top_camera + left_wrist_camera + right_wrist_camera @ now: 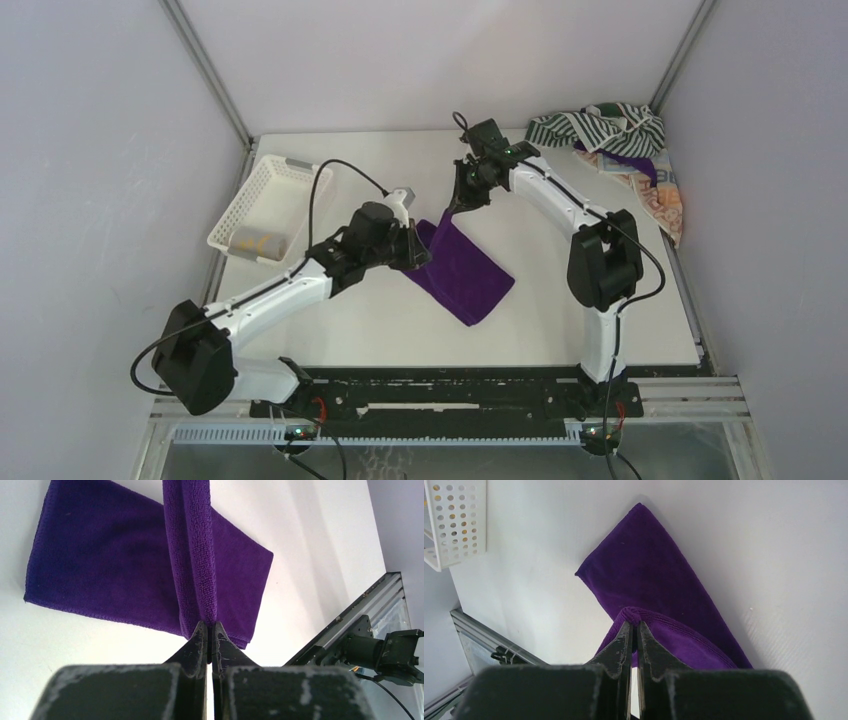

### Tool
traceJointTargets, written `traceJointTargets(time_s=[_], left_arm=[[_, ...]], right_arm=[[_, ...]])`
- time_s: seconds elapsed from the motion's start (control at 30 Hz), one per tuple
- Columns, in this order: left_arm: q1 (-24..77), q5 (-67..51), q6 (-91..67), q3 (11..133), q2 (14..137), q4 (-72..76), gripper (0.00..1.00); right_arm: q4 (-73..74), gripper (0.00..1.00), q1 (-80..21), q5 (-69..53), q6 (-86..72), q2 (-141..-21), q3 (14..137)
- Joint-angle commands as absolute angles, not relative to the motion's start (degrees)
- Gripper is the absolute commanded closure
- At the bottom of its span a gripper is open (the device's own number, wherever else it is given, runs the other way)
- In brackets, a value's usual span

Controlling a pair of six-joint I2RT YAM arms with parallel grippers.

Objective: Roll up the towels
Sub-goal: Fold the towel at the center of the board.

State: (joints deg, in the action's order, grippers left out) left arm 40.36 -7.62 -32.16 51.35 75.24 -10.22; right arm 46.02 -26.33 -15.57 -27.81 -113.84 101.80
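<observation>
A solid purple towel [468, 272] lies on the white table near the middle, with its far end lifted off the surface. My left gripper [414, 250] is shut on one lifted corner; in the left wrist view the towel [110, 560] runs up from the gripper [208, 625] as a taut folded edge. My right gripper [458, 200] is shut on the other lifted corner, and in the right wrist view the towel [654, 585] bunches at the gripper [633, 624]. A green-and-white striped towel [596, 126] and an orange/beige patterned towel [658, 200] lie heaped at the back right.
A white lattice basket [262, 186] stands at the left of the table, with a yellowish rolled cloth [258, 244] inside it. In the right wrist view the basket [455, 525] shows at the upper left. The table's metal front rail [450, 385] runs along the near edge.
</observation>
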Motion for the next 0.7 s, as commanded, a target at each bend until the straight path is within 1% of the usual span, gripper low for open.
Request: traceJointTargets(time_s=[0.0,0.47,0.67], left_arm=[[40.5,-8.5,-33.5,48.5,73.1,-13.8,1.00],[35.2,-4.8,-31.7,49.9,82.4,-14.1,1.00],[34.8,-2.6,-32.3,49.7,85.3,-14.0,1.00]], right_arm=[[38.7,1.00,-25.6,-10.9,-26.2,-113.4,104.5],[34.7,1.00,-25.8,-11.6,-27.9,-119.9,106.1],[31.2,1.00,-25.8,-13.4,-27.6,-122.9,106.4]])
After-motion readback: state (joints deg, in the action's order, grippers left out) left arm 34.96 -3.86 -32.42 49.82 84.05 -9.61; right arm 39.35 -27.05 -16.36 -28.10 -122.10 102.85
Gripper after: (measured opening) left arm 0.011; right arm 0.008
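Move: I hold the purple towel's raised edge between my hands, some 12 cm above the board. The flat towel's left corner lies about 5 cm ahead, 5 cm left and 13 cm below my left hand; its far corner is roughly 5 cm ahead, 6 cm left and 12 cm below my right. From my left hand, the towel's near-right end is 14 cm right and 2 cm back, the white basket 33 cm left and 18 cm ahead. Keeping both grips shut on the raised edge, I drift it left, then bring it down and forward towards the flat towel's far-left end. My left hand sinks about 7 cm while going some 4 cm left and 3 forward, its wrist turning about 10 degrees; my right sinks about 5 cm with 2 cm left and 2 forward, hardly turning. ##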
